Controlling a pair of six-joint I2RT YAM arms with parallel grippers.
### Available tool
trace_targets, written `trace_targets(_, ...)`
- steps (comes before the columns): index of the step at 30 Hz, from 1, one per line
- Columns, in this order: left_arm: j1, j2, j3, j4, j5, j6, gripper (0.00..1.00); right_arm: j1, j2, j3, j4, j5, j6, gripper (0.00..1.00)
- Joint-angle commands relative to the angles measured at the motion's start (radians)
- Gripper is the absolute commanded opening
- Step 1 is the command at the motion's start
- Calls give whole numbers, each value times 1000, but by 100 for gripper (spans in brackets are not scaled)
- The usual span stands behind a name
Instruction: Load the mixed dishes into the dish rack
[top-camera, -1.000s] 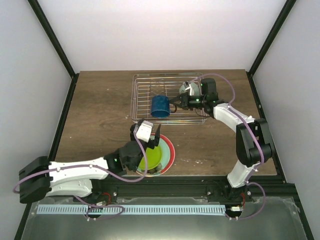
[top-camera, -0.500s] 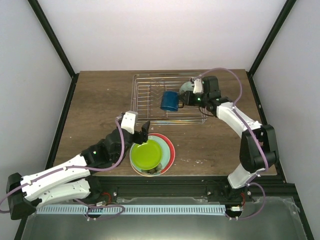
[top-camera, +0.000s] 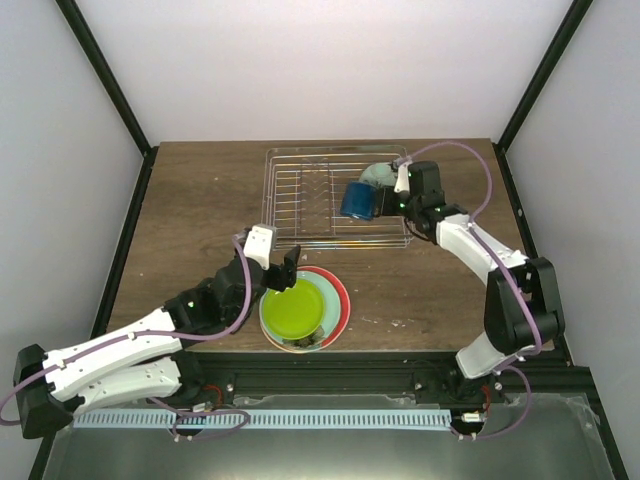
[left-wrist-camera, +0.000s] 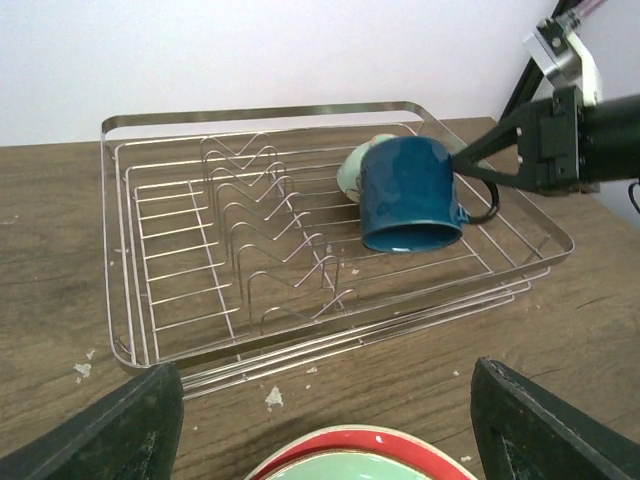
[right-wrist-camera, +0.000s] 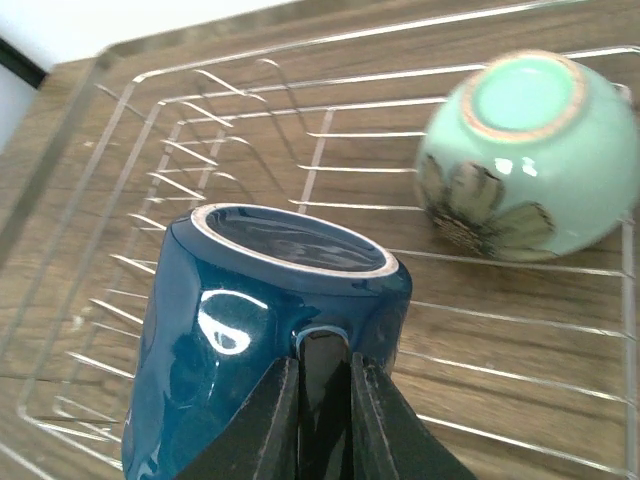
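Observation:
The dish rack (top-camera: 270, 195) of silver wire sits at the back centre of the table. Over its right part hangs the dark-blue mug (top-camera: 358, 200), tipped on its side, with my right gripper (top-camera: 380, 203) shut on its handle. In the right wrist view the fingers (right-wrist-camera: 275, 420) pinch the handle of the mug (right-wrist-camera: 250, 320), and the mint-green bowl (right-wrist-camera: 520, 155) lies upturned in the rack (right-wrist-camera: 130, 45) just beyond. My left gripper (top-camera: 277, 262) stands open above the far-left rim of the stacked plates: lime-green plate (top-camera: 293, 310) on top, red plate (top-camera: 340, 300) beneath.
In the left wrist view the rack (left-wrist-camera: 250, 115) holds upright dividers, with the mug (left-wrist-camera: 408, 193) and bowl (left-wrist-camera: 352, 165) at its right and the red plate's rim (left-wrist-camera: 370, 438) at the bottom. White crumbs (left-wrist-camera: 272, 397) dot the wood. Black frame posts (top-camera: 110, 90) flank the table.
The right gripper has carried the mug to the right across the rack, up to the bowl. The left arm shifted slightly left, then barely moved.

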Motion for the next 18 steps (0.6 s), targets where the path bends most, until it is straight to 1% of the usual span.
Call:
trace_targets(1,6,-2,-5,-11,0,-21,80,16,-101,-71,193,146,-24,1)
trace_targets(7,11,16,8,-18,-1,-33,80,41,-173,-235,404,295,-67,1)
trace_targets(13,13,59,20,-8,1,-39,80,59,-222,-322,504,413,-119,1)
trace_targets(18,14,86,21,6,6,-45,81,59,-223,-364,561,481,-148,1)
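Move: In the right hand, held by its handle, is the blue mug; the free place in the rack's right front part lies about 3 cm back, 3 cm right and 10 cm below that hand. The mint bowl sits 6 cm ahead, 1 cm right and 8 cm below; the rack's tines 14 cm left, 3 cm ahead and 8 cm below. For the open left hand, the lime bowl is about 11 cm back, 1 cm right and 18 cm below, over the red plate, 12 cm back, 7 cm right and 20 cm below. Carrying the upside-down mug by its handle, the right hand swings about 5 cm to the right and a little back, away from the tines to the space in front of the mint bowl. It dips 1.5 cm, then regains about 1 cm, while the wrist turns clockwise and tips the fingers up, each some 15 degrees. The open left hand sinks about 2 cm towards the stack. ##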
